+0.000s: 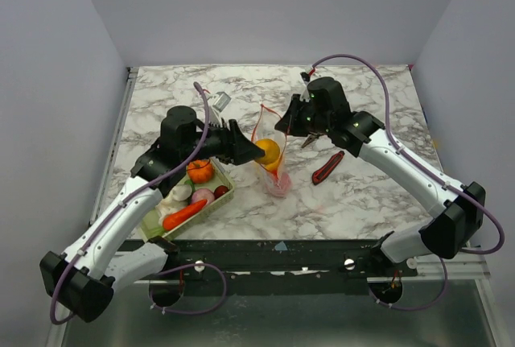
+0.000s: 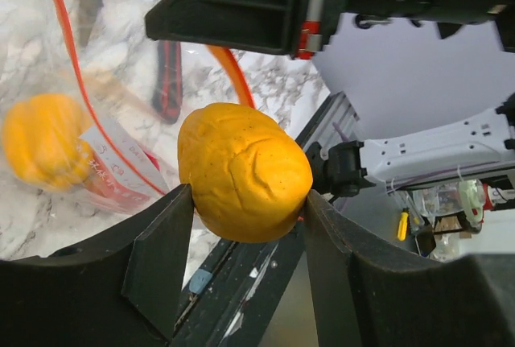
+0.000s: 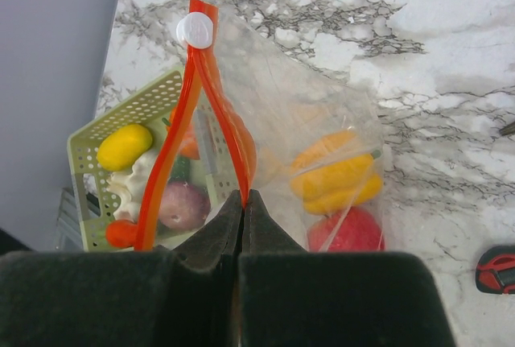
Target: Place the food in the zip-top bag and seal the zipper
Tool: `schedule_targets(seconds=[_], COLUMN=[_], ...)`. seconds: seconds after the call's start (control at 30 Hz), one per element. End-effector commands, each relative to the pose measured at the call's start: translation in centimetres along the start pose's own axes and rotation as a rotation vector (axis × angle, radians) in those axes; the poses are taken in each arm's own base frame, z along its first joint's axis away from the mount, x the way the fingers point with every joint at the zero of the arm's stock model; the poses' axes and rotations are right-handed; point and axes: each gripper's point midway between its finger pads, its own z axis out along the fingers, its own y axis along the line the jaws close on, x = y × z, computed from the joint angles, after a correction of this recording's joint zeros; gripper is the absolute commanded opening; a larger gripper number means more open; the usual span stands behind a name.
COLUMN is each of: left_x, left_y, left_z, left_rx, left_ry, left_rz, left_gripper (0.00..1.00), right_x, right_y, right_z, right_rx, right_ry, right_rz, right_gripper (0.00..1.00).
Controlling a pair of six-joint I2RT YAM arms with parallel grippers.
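Note:
My left gripper (image 1: 262,152) (image 2: 245,202) is shut on a round yellow-orange piece of food (image 1: 271,154) (image 2: 244,171), held at the open mouth of the zip-top bag (image 1: 275,171) (image 3: 322,121). The clear bag stands upright, with a yellow pepper (image 3: 334,178) and a red piece (image 3: 346,230) inside. My right gripper (image 1: 287,132) (image 3: 244,194) is shut on the red-orange zipper (image 3: 173,154), pinching the far side of the mouth and holding it up. A white slider (image 3: 195,30) sits at the strip's end.
A pale green mesh basket (image 1: 228,188) (image 3: 88,154) left of the bag holds a pumpkin (image 1: 199,171), a carrot (image 1: 183,214) and other pieces. A red-and-black utility knife (image 1: 327,167) lies right of the bag. A pair of pliers (image 1: 220,102) lies farther back.

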Motion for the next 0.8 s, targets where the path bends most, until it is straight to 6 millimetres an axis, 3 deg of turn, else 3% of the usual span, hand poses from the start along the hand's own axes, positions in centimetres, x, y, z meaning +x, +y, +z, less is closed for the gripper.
schedule_targets(seconds=[0.0,0.03,0.17,0.2,0.53,0.77], left_x=[-0.4,-0.4,-0.6,-0.7,-1.1,0.1], left_y=[0.8,0.9,1.5,1.6,3.0,8.6], left_z=[1.5,1.8,1.9,1.8,-0.8,-4.6], left_rx=[-0.049,-0.056,-0.108,-0.120,-0.244,-0.540], left_ry=[0.010,0.011,-0.009,-0.012,-0.053,-0.058], left_rz=[-0.005,-0.008,-0.012,-0.010,0.071,0.087], left_gripper=[0.16,0.26,0.89,0.93,0.93,0.93], right_x=[-0.7,-0.6,-0.5,-0.4,-0.4,-0.3], right_y=[0.8,0.8,0.7,0.7,0.7,0.5], right_z=[-0.9,-0.9,-0.9,-1.0,-0.8,-0.8], right_rx=[-0.034,-0.034,-0.034,-0.032,-0.030,-0.028], right_ry=[-0.035,-0.033,-0.029,-0.029,-0.026,-0.025], right_rz=[0.006,0.005,0.007,0.007,0.002,-0.002], right_gripper=[0.00,0.00,0.00,0.00,0.00,0.00])
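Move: The left gripper holds the orange-yellow fruit right at the zip-top bag's open mouth, whose middle is about 1 cm ahead, 2 cm right and 4 cm below. The yellow pepper in the bag sits some 2 cm ahead, 5 cm right and 18 cm down; the food basket's middle is about 22 cm left, 1 cm back and 27 cm down. From the right gripper, pinching the bag's rim, the mouth's middle lies about 4 cm left, 3 cm back and 1 cm down. Bring the left gripper about 3 cm down, easing slightly forward and right, to take the fruit into the bag's mouth, then open the fingers wide and let go. Draw the open hand back left about 4 cm, out from between the orange zipper lips, turning it some 15 degrees. Keep the right gripper still and shut on the rim. ##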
